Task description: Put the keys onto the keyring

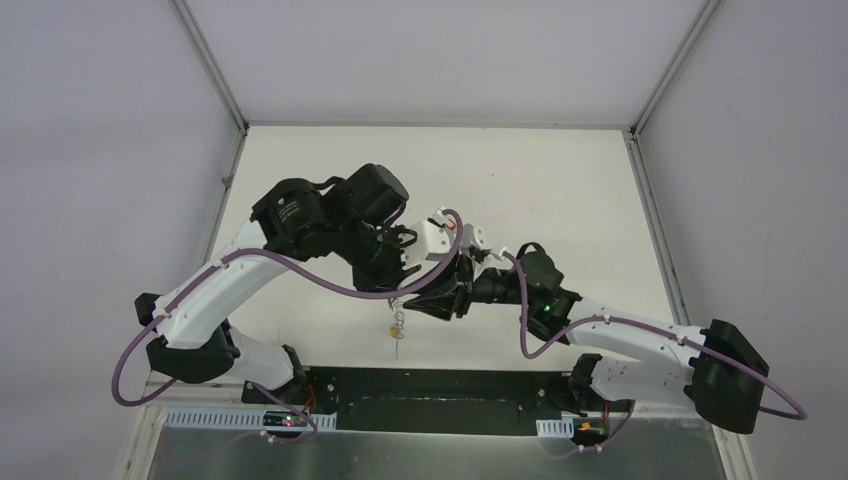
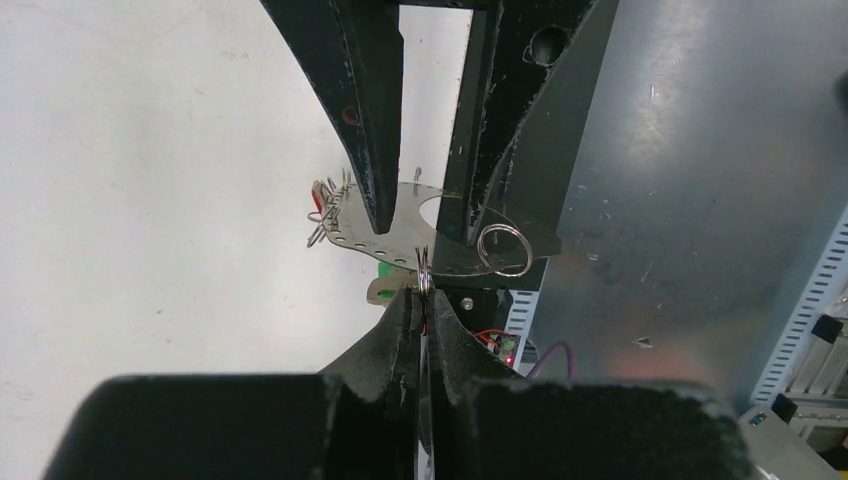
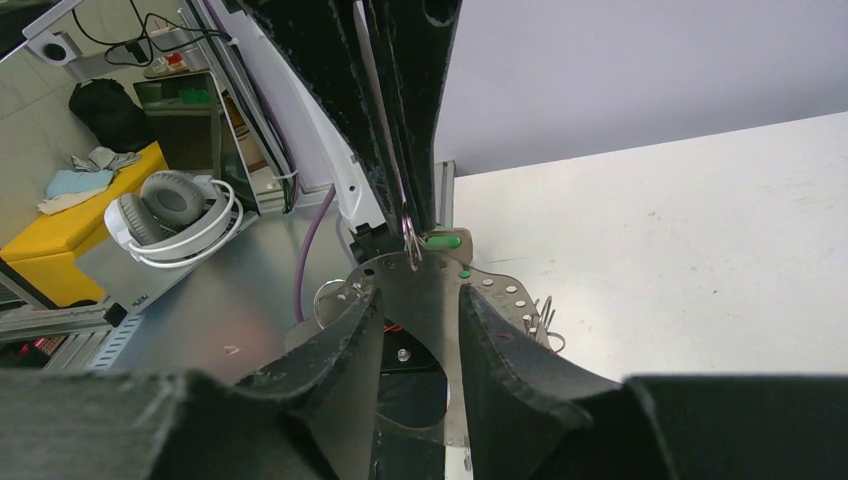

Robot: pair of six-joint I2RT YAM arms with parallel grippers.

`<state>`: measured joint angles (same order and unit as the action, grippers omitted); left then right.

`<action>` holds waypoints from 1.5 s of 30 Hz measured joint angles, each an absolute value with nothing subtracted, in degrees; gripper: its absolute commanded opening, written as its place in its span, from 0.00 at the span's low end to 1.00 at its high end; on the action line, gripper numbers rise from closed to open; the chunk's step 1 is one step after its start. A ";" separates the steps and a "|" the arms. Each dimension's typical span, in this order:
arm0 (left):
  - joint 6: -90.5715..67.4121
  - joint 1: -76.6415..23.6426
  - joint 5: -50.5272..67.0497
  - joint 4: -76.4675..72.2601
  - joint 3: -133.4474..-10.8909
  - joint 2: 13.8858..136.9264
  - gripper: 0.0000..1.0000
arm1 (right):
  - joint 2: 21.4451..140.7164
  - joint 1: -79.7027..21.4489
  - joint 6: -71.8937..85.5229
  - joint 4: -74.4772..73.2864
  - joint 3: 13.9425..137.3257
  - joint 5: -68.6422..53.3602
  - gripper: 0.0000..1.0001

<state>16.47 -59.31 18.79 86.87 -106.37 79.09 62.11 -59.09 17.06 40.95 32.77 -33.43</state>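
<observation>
My left gripper (image 2: 425, 293) is shut on the keyring (image 2: 425, 278), a thin metal hoop seen edge-on that runs down between its fingers. Its top shows in the right wrist view too, keyring (image 3: 410, 245). A flat silver plate (image 2: 395, 238) with a row of holes hangs against it, above the table. The plate carries a green tag (image 3: 443, 241), a round wire ring (image 2: 503, 250) and wire loops with a red tag (image 2: 322, 208). My right gripper (image 3: 422, 300) is partly open, its fingers in front of the plate's flat face. A key (image 1: 398, 328) with a yellow tag dangles below both grippers.
The white table (image 1: 450, 180) stretches behind the arms, walled on three sides. A bare metal sheet (image 2: 680, 200) and the black base rail (image 1: 420, 400) lie at the near edge. White headphones (image 3: 170, 215) sit on a shelf off the table.
</observation>
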 measured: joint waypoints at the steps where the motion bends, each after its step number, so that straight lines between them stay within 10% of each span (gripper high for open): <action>1: 16.49 -59.31 18.79 87.64 -107.18 79.61 0.00 | 62.24 -59.09 17.12 41.32 32.77 -33.45 0.34; 29: 15.88 -59.31 20.05 91.15 -109.56 82.72 0.00 | 64.90 -59.57 19.33 46.06 34.20 -35.22 0.00; 36: 14.09 -59.31 18.68 85.25 -102.48 77.19 0.31 | 64.90 -59.75 19.31 45.93 34.17 -35.40 0.00; 45: 8.93 -59.29 14.85 66.81 -81.60 56.23 0.42 | 64.90 -59.79 19.31 45.91 34.17 -35.42 0.00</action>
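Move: At the left fingertips, still pinched, is the small ring joined to the perforated metal plate. From the open right fingers, which straddle the plate's upper part, that ring lies about 1 cm to the left, 1 cm back and 2 cm up. The plate's middle hangs roughly 4 cm below the ring; the bunch of small rings is some 5 cm ahead of the ring and 3 cm below it, and the big loop 3 cm behind it and 3 cm below. Handing the ring over: the right hand, pointing left, eases up about 1.5 cm and slightly left and back until its fingers close on the ring, while the left hand keeps its pinch almost still. Only with the right shut do the left fingers open and draw away some 2.5 cm to the left, swinging their tips up by nearly 20 degrees; the right keeps its grip. ##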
